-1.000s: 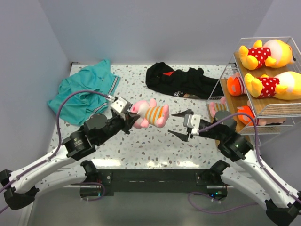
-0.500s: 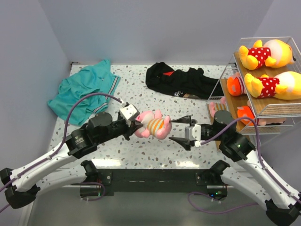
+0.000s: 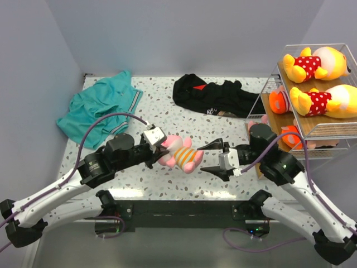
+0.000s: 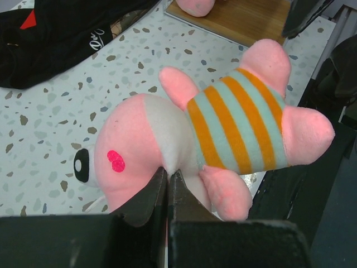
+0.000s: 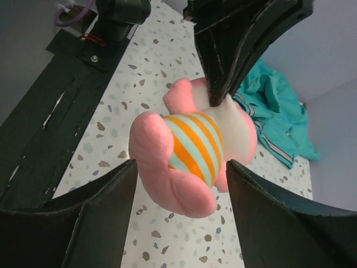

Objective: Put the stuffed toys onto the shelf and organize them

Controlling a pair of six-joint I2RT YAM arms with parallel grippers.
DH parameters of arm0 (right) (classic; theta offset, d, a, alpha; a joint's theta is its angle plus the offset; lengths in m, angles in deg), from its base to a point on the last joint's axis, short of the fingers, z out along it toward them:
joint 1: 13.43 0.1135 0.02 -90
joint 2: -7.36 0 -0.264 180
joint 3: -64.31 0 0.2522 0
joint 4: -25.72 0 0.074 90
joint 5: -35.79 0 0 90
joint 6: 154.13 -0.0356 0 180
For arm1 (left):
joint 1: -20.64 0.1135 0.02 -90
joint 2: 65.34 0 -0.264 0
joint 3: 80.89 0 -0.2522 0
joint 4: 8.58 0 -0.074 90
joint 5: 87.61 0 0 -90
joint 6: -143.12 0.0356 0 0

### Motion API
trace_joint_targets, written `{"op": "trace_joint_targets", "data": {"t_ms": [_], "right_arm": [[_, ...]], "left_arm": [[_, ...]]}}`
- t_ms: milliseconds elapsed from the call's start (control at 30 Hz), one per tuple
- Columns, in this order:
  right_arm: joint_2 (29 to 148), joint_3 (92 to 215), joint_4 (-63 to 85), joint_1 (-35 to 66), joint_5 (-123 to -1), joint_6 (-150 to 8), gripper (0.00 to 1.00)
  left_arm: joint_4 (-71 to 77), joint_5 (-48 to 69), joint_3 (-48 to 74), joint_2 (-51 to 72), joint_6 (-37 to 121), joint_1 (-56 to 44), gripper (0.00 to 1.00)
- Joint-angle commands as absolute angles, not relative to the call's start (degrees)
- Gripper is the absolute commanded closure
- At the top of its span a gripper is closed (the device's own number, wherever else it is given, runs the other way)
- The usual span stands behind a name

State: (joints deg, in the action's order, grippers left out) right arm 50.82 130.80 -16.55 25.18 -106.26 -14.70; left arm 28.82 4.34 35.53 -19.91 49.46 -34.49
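Observation:
My left gripper (image 3: 164, 153) is shut on a pink pig (image 3: 179, 154) in an orange and pale striped top, pinching it at the neck (image 4: 167, 167) and holding it above the table. My right gripper (image 3: 209, 158) is open, its jaws just right of the pig's legs; in the right wrist view the pig (image 5: 189, 156) hangs between the spread fingers (image 5: 89, 212) without touching them. The shelf (image 3: 312, 103) stands at the right with two yellow-orange bears (image 3: 318, 64) (image 3: 326, 101) on its upper tiers and more toys (image 3: 290, 134) on the lower board.
A teal polo shirt (image 3: 100, 109) lies at the back left of the speckled table (image 3: 156, 100). A black garment with a red mark (image 3: 215, 95) lies at the back middle. Grey walls close the back and sides.
My left gripper has carried the pig slightly toward the near edge. My right gripper has moved toward the near edge, and its open jaws now flank the pig's legs.

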Motion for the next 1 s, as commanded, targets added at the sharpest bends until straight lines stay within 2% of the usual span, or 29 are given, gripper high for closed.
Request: {"op": "trace_joint_targets", "data": {"t_ms": [0, 333, 467, 600, 633, 667, 733, 767, 800, 867, 900, 933, 967], "right_arm": [[52.7, 132.5, -21.4, 26.3, -108.8, -11.7, 0.32], [57.1, 131.5, -19.8, 32.4, -99.8, -11.7, 0.36], [58.3, 131.3, -20.5, 34.6, -96.2, -11.5, 0.46], [59.3, 131.2, -21.0, 35.6, -93.0, -11.7, 0.69], [59.5, 131.1, -20.5, 35.6, -92.0, -12.6, 0.89], [59.9, 131.0, -20.0, 35.6, -90.6, -13.1, 0.98], [60.6, 131.1, -19.7, 35.7, -87.1, -14.6, 1.00], [61.1, 131.2, -19.5, 35.7, -86.4, -15.2, 1.00], [61.8, 131.4, -19.2, 35.7, -84.6, -15.9, 1.00], [62.4, 131.5, -16.6, 35.9, -82.6, -19.7, 1.00], [62.6, 131.5, -14.7, 36.0, -81.1, -21.2, 1.00], [62.7, 131.5, -13.9, 36.1, -78.6, -24.3, 1.00], [62.6, 131.4, -13.1, 36.1, -76.8, -25.9, 1.00]], "left_arm": [[27.4, 6.2, 34.1, -20.1, 50.5, -34.4, 1.00], [26.0, 9.2, 33.3, -18.2, 50.3, -34.3, 1.00], [25.5, 9.4, 32.7, -17.5, 50.2, -34.3, 1.00], [24.6, 9.1, 32.2, -17.7, 49.9, -34.3, 1.00], [24.3, 8.3, 32.1, -17.7, 49.7, -34.3, 1.00], [24.1, 7.8, 31.9, -17.8, 49.3, -34.3, 1.00], [23.4, 6.5, 31.2, -17.9, 48.8, -34.3, 1.00], [22.9, 5.9, 30.9, -18.1, 48.2, -34.3, 0.93], [22.4, 5.1, 30.7, -18.4, 47.9, -34.3, 0.74], [20.7, 1.0, 30.4, -19.0, 46.6, -34.3, 0.60], [19.3, -2.8, 30.2, -19.2, 46.3, -34.3, 0.48], [18.7, -5.8, 30.1, -19.4, 45.9, -34.3, 0.40], [18.3, -9.2, 30.0, -19.7, 44.7, -34.4, 0.21]]}}
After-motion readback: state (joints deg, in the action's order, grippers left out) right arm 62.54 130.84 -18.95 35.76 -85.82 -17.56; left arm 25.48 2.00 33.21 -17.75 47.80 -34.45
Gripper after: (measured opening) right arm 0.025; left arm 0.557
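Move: My left hand still pinches the pink striped toy by its head end, its middle about 8 cm to the right and 1 cm back, just below the fingertips. From my open right hand that middle lies some 9 cm to the left, 3 cm ahead and 6 cm down, legs nearest. The left gripper stands 19 cm left of the right hand, 4 cm ahead and 4 cm lower; the shelved pink toy is roughly 31 cm right, 24 cm ahead and 20 cm down. I lower my right hand about 6 cm and edge it left over the toy's legs, tipping its fingers down some 15 degrees, then shut them on the leg end. My left hand sinks a centimetre with the toy, opens roughly halfway to let go of the head, and begins to rise, while my right keeps its pinch and goes on forward and down. ##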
